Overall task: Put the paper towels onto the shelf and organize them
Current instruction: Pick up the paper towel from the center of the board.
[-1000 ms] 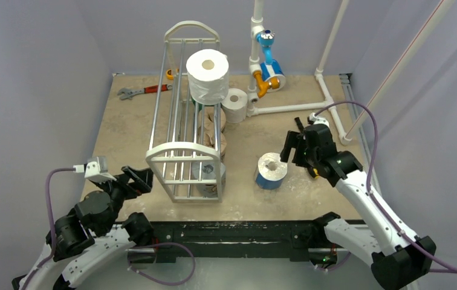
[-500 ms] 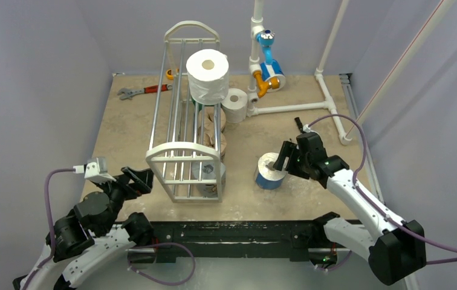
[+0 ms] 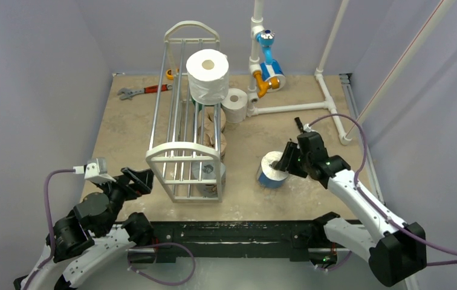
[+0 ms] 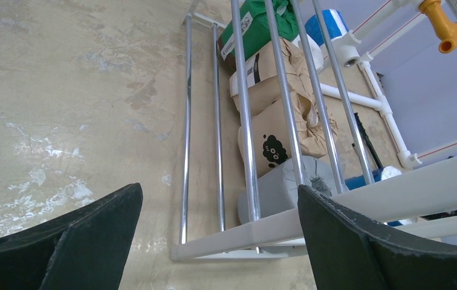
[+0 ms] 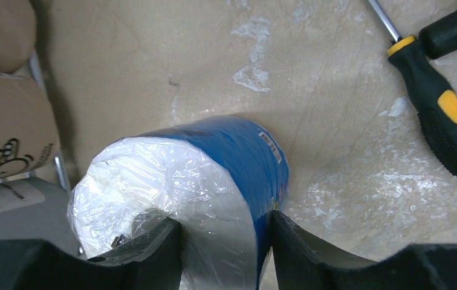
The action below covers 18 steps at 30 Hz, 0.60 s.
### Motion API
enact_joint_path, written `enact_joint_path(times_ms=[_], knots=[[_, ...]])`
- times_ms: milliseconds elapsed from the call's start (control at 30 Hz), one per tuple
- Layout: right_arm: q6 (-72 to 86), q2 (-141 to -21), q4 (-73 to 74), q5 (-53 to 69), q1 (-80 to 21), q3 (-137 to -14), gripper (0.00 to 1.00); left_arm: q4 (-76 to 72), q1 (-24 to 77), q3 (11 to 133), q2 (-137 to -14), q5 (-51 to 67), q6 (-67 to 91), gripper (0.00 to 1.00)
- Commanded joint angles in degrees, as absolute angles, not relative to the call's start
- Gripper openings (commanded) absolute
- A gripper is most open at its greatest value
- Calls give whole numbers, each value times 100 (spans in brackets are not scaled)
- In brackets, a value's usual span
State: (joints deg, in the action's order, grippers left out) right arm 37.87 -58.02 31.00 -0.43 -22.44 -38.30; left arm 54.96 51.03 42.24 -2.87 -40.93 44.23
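A blue-and-white wrapped roll of paper towels [image 3: 269, 175] [image 5: 238, 151] stands on the table right of the shelf [image 3: 184, 151]. My right gripper [image 3: 281, 160] [image 5: 223, 220] is shut on its wall, one finger in the hollow core and one on the blue outside. A big white roll [image 3: 207, 75] sits on the shelf's top rods. Grey [image 3: 211, 175] [image 4: 280, 190], tan [image 4: 274, 109] and green [image 4: 256, 18] rolls lie on the lower tier. A small white roll [image 3: 235, 104] stands right of the shelf, toward the back. My left gripper [image 3: 138, 180] [image 4: 219, 190] is open, empty, near the shelf's front left foot.
A white pipe frame [image 3: 292, 107] with a blue and orange fitting [image 3: 268, 69] runs along the back right. A wrench [image 3: 141, 91] lies at the back left. A black and yellow screwdriver [image 5: 450, 115] lies on the table right of the blue roll.
My right arm came down and left onto the blue-white roll and its jaws closed on the roll's wall. The left arm has not moved.
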Motion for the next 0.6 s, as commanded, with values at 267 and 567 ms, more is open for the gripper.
enact_joint_path(times_ms=[267,567], knots=[[3694,-5747,3471,169,-2902,-6347,36,5337,5117,4158,-350,-4128,4551,100],[4179,-6678,2372,18,-3429,-6981,34,5413,5115,4182,-446,-4113,4666,99]])
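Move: The right hand already pinches the blue paper towel by its wall, one finger in the core. The shelf's upper tier, its likely goal, is centred some 24 cm to the left, 5 cm ahead and 28 cm above. The white roll on that tier is about 10 cm ahead, 20 cm left and 33 cm up; the nearer brown roll is 7 cm ahead, 19 cm left, slightly lower than the hand. From the left hand, the upper tier's middle lies roughly 14 cm ahead, 14 cm right and 14 cm up. Straight up at first and fast, the right hand lifts the blue paper towel, then bends off to its left as the climb flattens out, towards the shelf: about 16 cm of rise and 9 cm leftward. The fingers keep their pinch on the roll's wall while the wrist tips them up by nearly 20 degrees and turns slightly counter-clockwise. ##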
